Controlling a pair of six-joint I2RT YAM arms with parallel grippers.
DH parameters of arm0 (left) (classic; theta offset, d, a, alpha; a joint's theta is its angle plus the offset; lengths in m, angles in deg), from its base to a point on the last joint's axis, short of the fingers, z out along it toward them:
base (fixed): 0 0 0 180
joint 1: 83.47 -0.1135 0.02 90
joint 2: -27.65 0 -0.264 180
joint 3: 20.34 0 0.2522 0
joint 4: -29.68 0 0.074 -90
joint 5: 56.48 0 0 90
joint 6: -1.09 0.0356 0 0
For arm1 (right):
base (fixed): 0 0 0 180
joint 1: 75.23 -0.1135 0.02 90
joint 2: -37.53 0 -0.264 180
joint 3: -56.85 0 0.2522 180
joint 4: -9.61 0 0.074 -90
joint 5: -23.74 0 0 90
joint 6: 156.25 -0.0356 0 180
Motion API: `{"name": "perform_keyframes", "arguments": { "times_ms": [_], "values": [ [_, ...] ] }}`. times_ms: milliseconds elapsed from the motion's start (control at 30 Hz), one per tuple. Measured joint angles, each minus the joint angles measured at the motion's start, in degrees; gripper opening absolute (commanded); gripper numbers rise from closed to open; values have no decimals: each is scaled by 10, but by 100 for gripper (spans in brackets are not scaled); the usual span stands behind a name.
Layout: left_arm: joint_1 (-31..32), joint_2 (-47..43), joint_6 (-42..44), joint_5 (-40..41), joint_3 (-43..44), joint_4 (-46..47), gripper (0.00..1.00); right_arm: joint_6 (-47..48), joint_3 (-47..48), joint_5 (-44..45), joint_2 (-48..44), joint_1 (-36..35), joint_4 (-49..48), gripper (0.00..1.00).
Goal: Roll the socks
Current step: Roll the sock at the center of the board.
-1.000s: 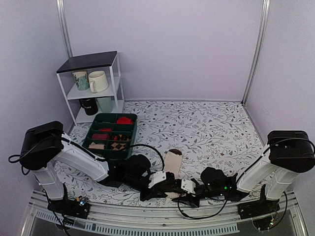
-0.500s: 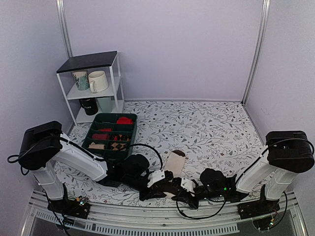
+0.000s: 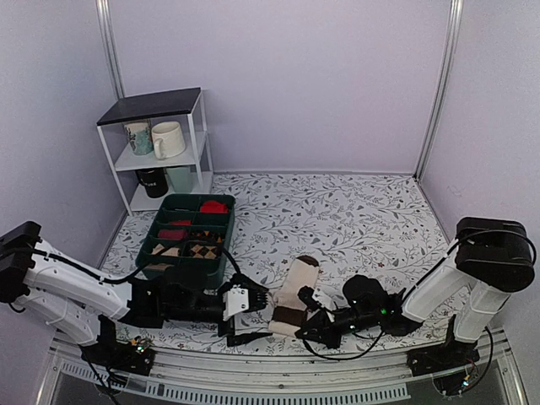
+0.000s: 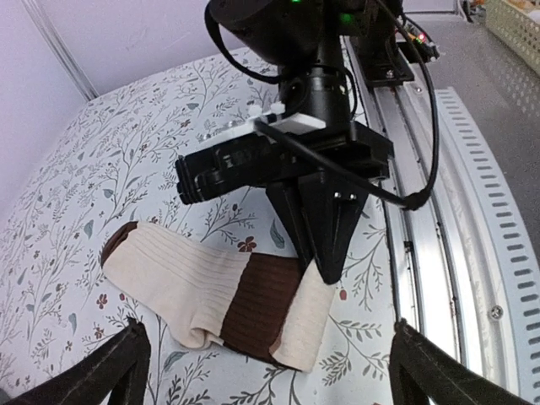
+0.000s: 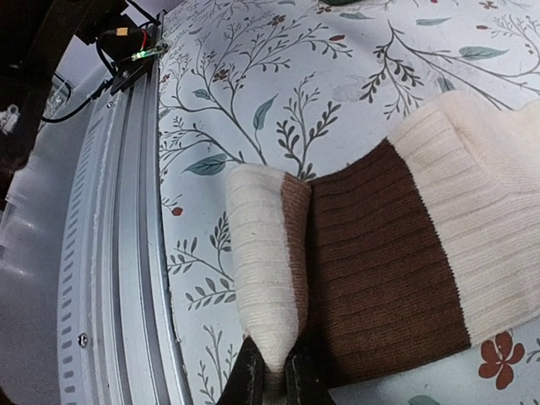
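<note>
The socks (image 3: 297, 287) lie flat near the table's front edge, cream with a wide dark brown band (image 4: 257, 308) and a dark brown far end. Their near cream end (image 5: 261, 261) is folded over onto the brown band. My right gripper (image 5: 274, 381) is shut on this fold, and it shows as a black wedge (image 4: 325, 245) in the left wrist view. My left gripper (image 3: 257, 316) stands wide open just left of the socks, touching nothing. Its fingertips (image 4: 118, 371) frame the socks (image 4: 202, 287) from a short way off.
A green divided tray (image 3: 187, 261) with rolled socks stands at the left. Behind it a white shelf (image 3: 160, 148) holds mugs. A metal rail (image 3: 278, 384) runs along the near edge just in front of both grippers.
My left gripper has let go of the socks, opened wide and drawn back to the left. The right gripper has shut on the folded near end.
</note>
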Motion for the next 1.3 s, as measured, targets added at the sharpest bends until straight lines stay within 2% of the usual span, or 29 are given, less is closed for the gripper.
{"name": "perform_keyframes", "arguments": {
  "times_ms": [200, 300, 400, 533, 667, 733, 800, 900, 1033, 1100, 1200, 1300],
  "values": [
    [1, 26, 14, 2, -23, 32, 100, -53, 21, -39, 11, 15, 25, 0],
    [11, 5, 20, 29, -52, 68, 99, -66, 25, -48, 11, 18, 31, 0],
    [16, -33, 26, 68, -88, 151, 100, -71, 27, -50, 11, 19, 36, 0],
    [15, -28, 29, 129, -118, 284, 99, -73, 30, -56, 11, 22, 41, 0],
    [13, -8, 29, 117, -118, 331, 98, -72, 32, -59, 11, 23, 44, 0],
    [11, -5, 30, 89, -118, 328, 92, -72, 33, -62, 11, 24, 47, 0],
    [7, 4, 31, 48, -113, 313, 81, -72, 35, -65, 11, 26, 50, 0],
    [-7, 41, 36, -17, -89, 271, 78, -72, 38, -69, 12, 27, 53, 0],
    [-30, 109, 35, -94, -30, 174, 69, -72, 42, -75, 15, 28, 57, 0],
    [-44, 144, 30, -129, 10, 117, 69, -72, 43, -76, 15, 29, 58, 0],
    [-57, 173, 23, -156, 35, 78, 67, -71, 43, -77, 15, 29, 59, 0],
    [-59, 188, 21, -174, 36, 52, 55, -71, 43, -77, 15, 29, 59, 0]
  ]
}}
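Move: From my left hand, open and empty, the middle of the sock's folded near end lies about 5 cm to the right, 1 cm back and 10 cm below. The sock's brown band is roughly 3 cm ahead and 5 cm right, its dark toe some 21 cm ahead and 10 cm right, and the green tray about 29 cm ahead and 22 cm left. My right hand already pinches the fold's right end; the fold's middle is some 4 cm to its left, level with it. My left hand dips briefly, swings up about 5 cm with its fingers tipping up and drifting forward and left. Then I drop it some 12 cm, carrying it right and back towards the fold's free left end, fingers tipping down and narrowing from wide to part-open. My right hand keeps its pinch on the fold, rolling about 10 degrees nearly in place. ##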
